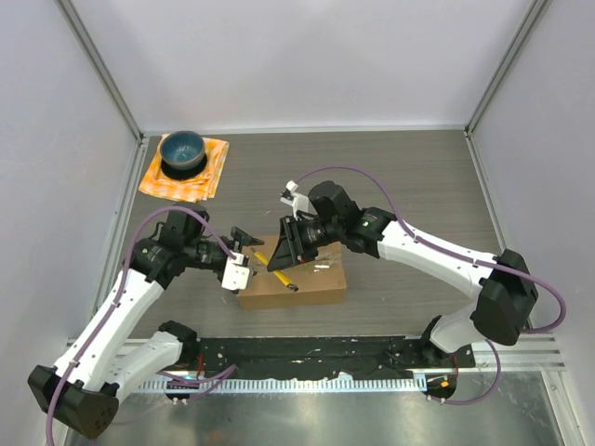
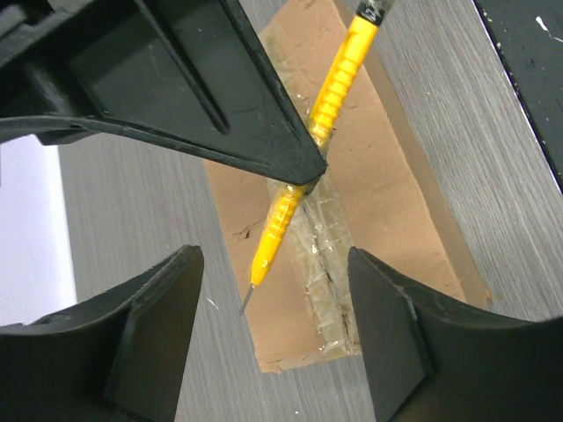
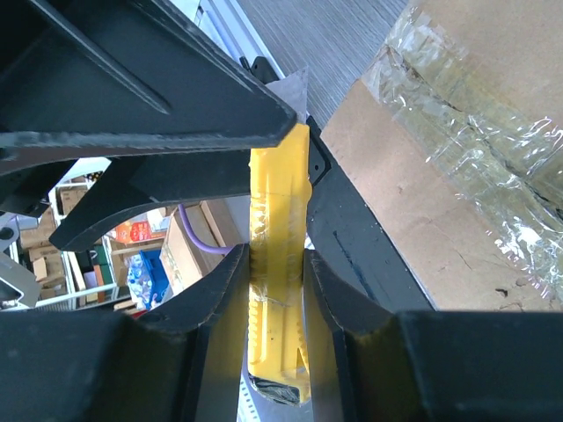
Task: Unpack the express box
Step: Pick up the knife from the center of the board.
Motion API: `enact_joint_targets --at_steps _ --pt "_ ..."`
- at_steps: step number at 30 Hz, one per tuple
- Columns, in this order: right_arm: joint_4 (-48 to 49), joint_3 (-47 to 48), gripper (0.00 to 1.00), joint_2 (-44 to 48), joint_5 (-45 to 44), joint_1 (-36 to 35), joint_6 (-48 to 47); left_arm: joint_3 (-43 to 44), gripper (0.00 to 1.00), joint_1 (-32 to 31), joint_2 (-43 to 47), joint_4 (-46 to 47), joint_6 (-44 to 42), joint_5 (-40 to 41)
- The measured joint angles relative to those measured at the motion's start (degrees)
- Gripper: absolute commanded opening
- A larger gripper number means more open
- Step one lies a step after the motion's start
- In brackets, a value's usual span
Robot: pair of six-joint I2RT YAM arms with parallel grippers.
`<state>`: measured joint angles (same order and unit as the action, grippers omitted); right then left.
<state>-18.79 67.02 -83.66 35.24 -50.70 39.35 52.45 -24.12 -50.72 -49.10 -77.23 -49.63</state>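
The express box (image 1: 307, 283) is a brown carton lying flat on the table, with clear shiny tape (image 2: 327, 264) along its top seam. My right gripper (image 1: 284, 249) is shut on a yellow utility knife (image 3: 277, 264) and holds it slanted over the box's left end. The short blade (image 2: 246, 301) points toward the open fingers of my left gripper, in the air above the box. My left gripper (image 2: 274, 330) is open and empty, just above the box's left end, its fingers (image 2: 149, 334) straddling the end of the taped seam. The box also shows in the right wrist view (image 3: 440, 202).
An orange cloth (image 1: 186, 170) with a blue bowl (image 1: 182, 149) lies at the back left. The two grippers are very close together over the box's left end. White walls enclose the table on three sides.
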Motion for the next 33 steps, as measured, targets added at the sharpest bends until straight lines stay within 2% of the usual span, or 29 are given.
enact_joint_targets --at_steps 8,11,17,19,20,21,24,26,27,30,32,33 --pt "0.5 1.0 0.23 -1.1 1.3 -0.1 0.1 0.0 0.59 -0.8 -1.3 -1.7 -1.8 1.1" --pt "0.9 1.3 0.23 -1.6 1.6 -0.1 0.1 0.0 0.52 -1.1 -1.6 -1.6 -1.4 1.2" --pt "1.0 1.9 0.23 -2.0 2.2 -0.1 0.1 0.8 0.32 -1.4 -2.6 -1.7 -1.3 2.1" --pt "1.0 2.0 0.23 -2.0 2.4 -0.1 0.1 1.2 0.18 -1.4 -2.6 -1.7 -1.4 2.4" --pt "1.0 2.0 0.23 -2.1 2.5 -0.1 0.1 1.2 0.03 -1.4 -2.6 -1.7 -1.4 2.6" --pt "1.0 2.1 0.23 -2.2 2.6 -0.1 0.1 1.2 0.00 -1.4 -2.6 -1.8 -1.7 2.8" --pt "1.0 2.2 0.24 -2.4 2.8 0.2 0.3 1.1 0.00 -1.7 -2.5 -3.7 -2.7 3.9" --pt "1.0 2.2 0.30 -2.5 2.8 0.1 0.3 1.1 0.00 -1.8 -2.5 -4.0 -2.8 4.1" --pt "1.0 2.3 0.44 -2.6 2.8 0.1 0.3 1.1 0.00 -1.8 -2.5 -4.0 -2.5 4.2" --pt "0.8 2.8 0.71 -2.6 2.3 0.1 -0.3 1.1 0.00 -1.9 -2.5 -3.6 -0.3 4.5" --pt "-0.3 4.0 0.83 -2.6 1.0 0.5 -1.8 1.1 0.00 -2.0 -2.7 -2.3 3.3 4.6" --pt "-1.0 4.9 0.93 -2.6 0.4 0.8 -3.0 1.1 0.00 -2.0 -2.9 -1.6 4.9 4.7"
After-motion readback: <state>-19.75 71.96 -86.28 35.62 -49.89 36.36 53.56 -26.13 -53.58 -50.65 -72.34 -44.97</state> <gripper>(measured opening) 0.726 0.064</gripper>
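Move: Between the two facing grippers is the yellow knife, still held about its middle by the right hand, its nose towards the left hand. From the open left hand the knife's middle lies some 5 cm right, 2 cm back and slightly below. The left fingers stand about 5 cm to the right hand's left and 1 cm ahead. The box lies roughly 15 cm beneath both, about 7 cm right of the left hand and 2 cm right of the right. Closing from about three-quarters open to shut, the left fingers sink some 1.5 cm and pinch the knife's yellow nose just behind the blade. Meanwhile the right hand keeps its grip and edges about 1 cm left towards them; once the left has closed, it opens, lets go and starts off forward and slightly up. ##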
